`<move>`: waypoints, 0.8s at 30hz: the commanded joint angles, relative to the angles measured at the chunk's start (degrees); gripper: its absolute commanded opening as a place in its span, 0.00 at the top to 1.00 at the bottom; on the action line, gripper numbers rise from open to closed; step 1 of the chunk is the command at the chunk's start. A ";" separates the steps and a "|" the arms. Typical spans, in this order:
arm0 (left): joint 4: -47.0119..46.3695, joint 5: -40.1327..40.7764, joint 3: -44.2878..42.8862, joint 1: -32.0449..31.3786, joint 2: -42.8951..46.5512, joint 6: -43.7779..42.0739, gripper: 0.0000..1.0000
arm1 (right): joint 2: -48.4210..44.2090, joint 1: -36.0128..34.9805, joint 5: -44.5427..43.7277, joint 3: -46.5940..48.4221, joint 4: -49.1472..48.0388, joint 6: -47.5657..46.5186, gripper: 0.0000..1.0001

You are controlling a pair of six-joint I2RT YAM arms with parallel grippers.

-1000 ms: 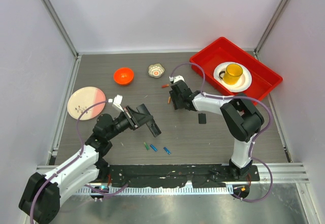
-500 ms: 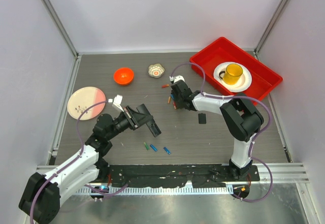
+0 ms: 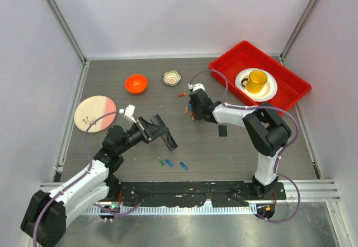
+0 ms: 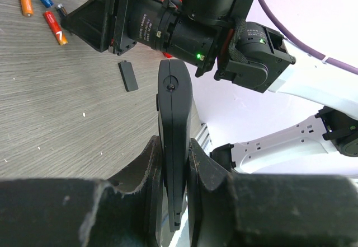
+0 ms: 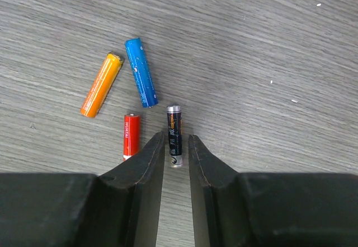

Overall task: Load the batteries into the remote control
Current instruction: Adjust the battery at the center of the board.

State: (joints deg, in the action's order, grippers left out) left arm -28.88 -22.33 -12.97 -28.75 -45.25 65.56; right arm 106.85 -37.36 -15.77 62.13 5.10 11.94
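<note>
My left gripper (image 3: 146,129) is shut on the black remote control (image 3: 162,132) and holds it edge-on above the table; the left wrist view shows it clamped between the pads (image 4: 174,124). My right gripper (image 5: 177,146) is low over a cluster of batteries (image 3: 187,110), narrowly open. Its fingertips straddle a black battery (image 5: 174,135) lying on the table. A red battery (image 5: 131,136), a blue one (image 5: 141,72) and an orange one (image 5: 101,84) lie just left of it. A small black battery cover (image 3: 222,130) lies on the table.
Three loose batteries (image 3: 169,163) lie near the front. An orange bowl (image 3: 136,83), a small patterned bowl (image 3: 172,78) and a pink plate (image 3: 95,113) sit at the back left. A red tray (image 3: 291,84) with a yellow mug (image 3: 257,80) is at the back right.
My right gripper has closed partway over the battery cluster. The left arm and the remote have not moved.
</note>
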 commanded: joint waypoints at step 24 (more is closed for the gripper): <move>-5.04 -0.96 -1.09 0.28 -0.09 0.62 1.00 | -8.04 0.54 -7.33 -0.95 11.23 15.94 0.99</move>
State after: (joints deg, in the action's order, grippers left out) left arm -30.06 -22.55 -12.97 -28.75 -45.74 65.80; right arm 105.62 -37.01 -17.98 62.13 9.13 15.79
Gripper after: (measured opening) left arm 0.212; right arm 0.064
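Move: The black battery lies right at the right fingertips, between the slightly open fingers and about 1 cm below the hand point. The red battery is some 3 cm to the hand's left and 1 cm back, the blue one about 4 cm ahead and 3 cm left, the orange one 2 cm ahead and 5 cm left. From the left hand, which already holds the remote, the black battery lies roughly 16 cm ahead, 14 cm to the right and 18 cm below. The right hand first stays put low over the table, fingers slanting forward and down, and closes its slightly open fingers nearly shut until the tips pinch the black battery from both sides. Keeping that pinch, it then starts dragging the battery to the right and a little back, about 1.5 cm in all at an unchanged height, away from the red and blue batteries, while the wrist turns some 5 degrees clockwise. ##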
